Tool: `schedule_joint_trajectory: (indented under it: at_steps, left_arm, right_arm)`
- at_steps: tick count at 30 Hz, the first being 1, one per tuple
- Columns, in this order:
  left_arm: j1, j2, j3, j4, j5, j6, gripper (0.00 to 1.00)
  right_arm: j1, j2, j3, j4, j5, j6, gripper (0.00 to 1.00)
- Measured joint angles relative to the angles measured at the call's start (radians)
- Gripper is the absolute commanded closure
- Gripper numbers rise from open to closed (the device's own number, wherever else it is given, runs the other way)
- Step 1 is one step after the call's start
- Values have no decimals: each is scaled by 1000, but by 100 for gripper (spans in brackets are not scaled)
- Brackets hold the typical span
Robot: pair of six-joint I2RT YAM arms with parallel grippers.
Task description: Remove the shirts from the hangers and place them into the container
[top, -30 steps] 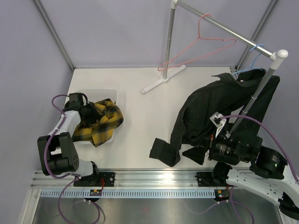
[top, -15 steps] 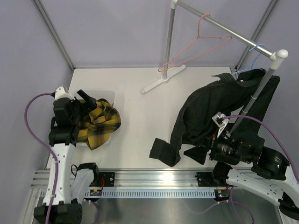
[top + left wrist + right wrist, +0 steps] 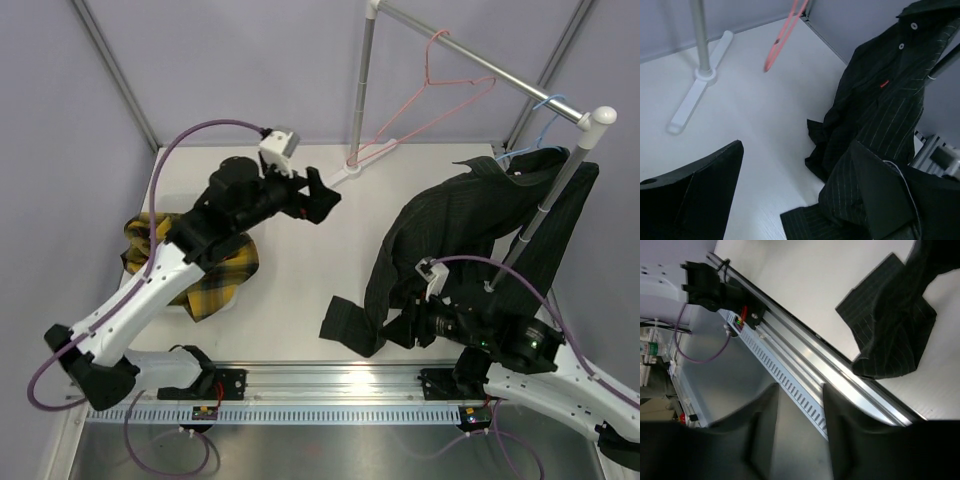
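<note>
The yellow-and-black plaid shirt (image 3: 215, 268) lies bunched at the left; the container under it is hidden by the cloth and my left arm. The black striped shirt (image 3: 460, 220) hangs on the light blue hanger (image 3: 545, 105), its sleeve trailing onto the table (image 3: 895, 325). The pink hanger (image 3: 430, 95) hangs bare on the rail. My left gripper (image 3: 318, 195) is open and empty above the table's middle, facing the black shirt (image 3: 890, 90). My right gripper (image 3: 405, 325) sits low beside the sleeve, jaws apart with nothing between them (image 3: 799, 387).
The metal rail (image 3: 480, 60) slants across the back right on two posts. One post's white foot (image 3: 345, 170) lies on the table and shows in the left wrist view (image 3: 697, 90). An aluminium mounting track (image 3: 330, 385) runs along the near edge.
My left gripper opened, let go of the plaid shirt and swung up and right to the table's middle. My right gripper shifted left toward the sleeve and its jaws narrowed.
</note>
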Motion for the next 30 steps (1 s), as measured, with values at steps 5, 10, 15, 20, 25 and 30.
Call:
schedule_joint_trajectory:
  at_steps: [5, 10, 15, 20, 25, 30]
  left_arm:
    - [-142, 261, 278, 18, -35, 95, 6]
    - [-209, 417, 430, 58, -1, 176, 3]
    - [-218, 487, 445, 123, 110, 241, 3]
    - [-219, 556, 473, 152, 200, 267, 2]
    - [-223, 631, 555, 158, 246, 272, 9]
    - [-225, 700, 656, 145, 275, 257, 70]
  right_arm:
    - [0, -59, -124, 6, -12, 85, 100]
    - [0, -118, -131, 3, -11, 114, 100]
    - [1, -168, -123, -47, -2, 118, 100]
    - [1, -188, -100, -89, 5, 117, 100]
    - [1, -190, -90, -100, 7, 117, 100]
    - [1, -198, -84, -108, 8, 117, 100]
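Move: Some 23 cm to the left hand's right, 2 cm ahead and near its own height, is the upper left edge of the black shirt. The pink hanger hangs roughly 17 cm to the right, 14 cm ahead and 12 cm higher; the shirt's trailing sleeve end is about 5 cm right, 12 cm back and 35 cm below. From the right hand that upper edge lies about 21 cm ahead, 7 cm right and 15 cm higher. Sweeping about 22 cm to the right, fast then easing, the left hand carries its open fingers to the black shirt's upper left edge, turning some 30 degrees clockwise as they tip upward, then half closes them around the cloth. The right hand, clear of the shirt, dips some 4 cm while its half-closed fingers shut on nothing, then draws a little up, back and right. ##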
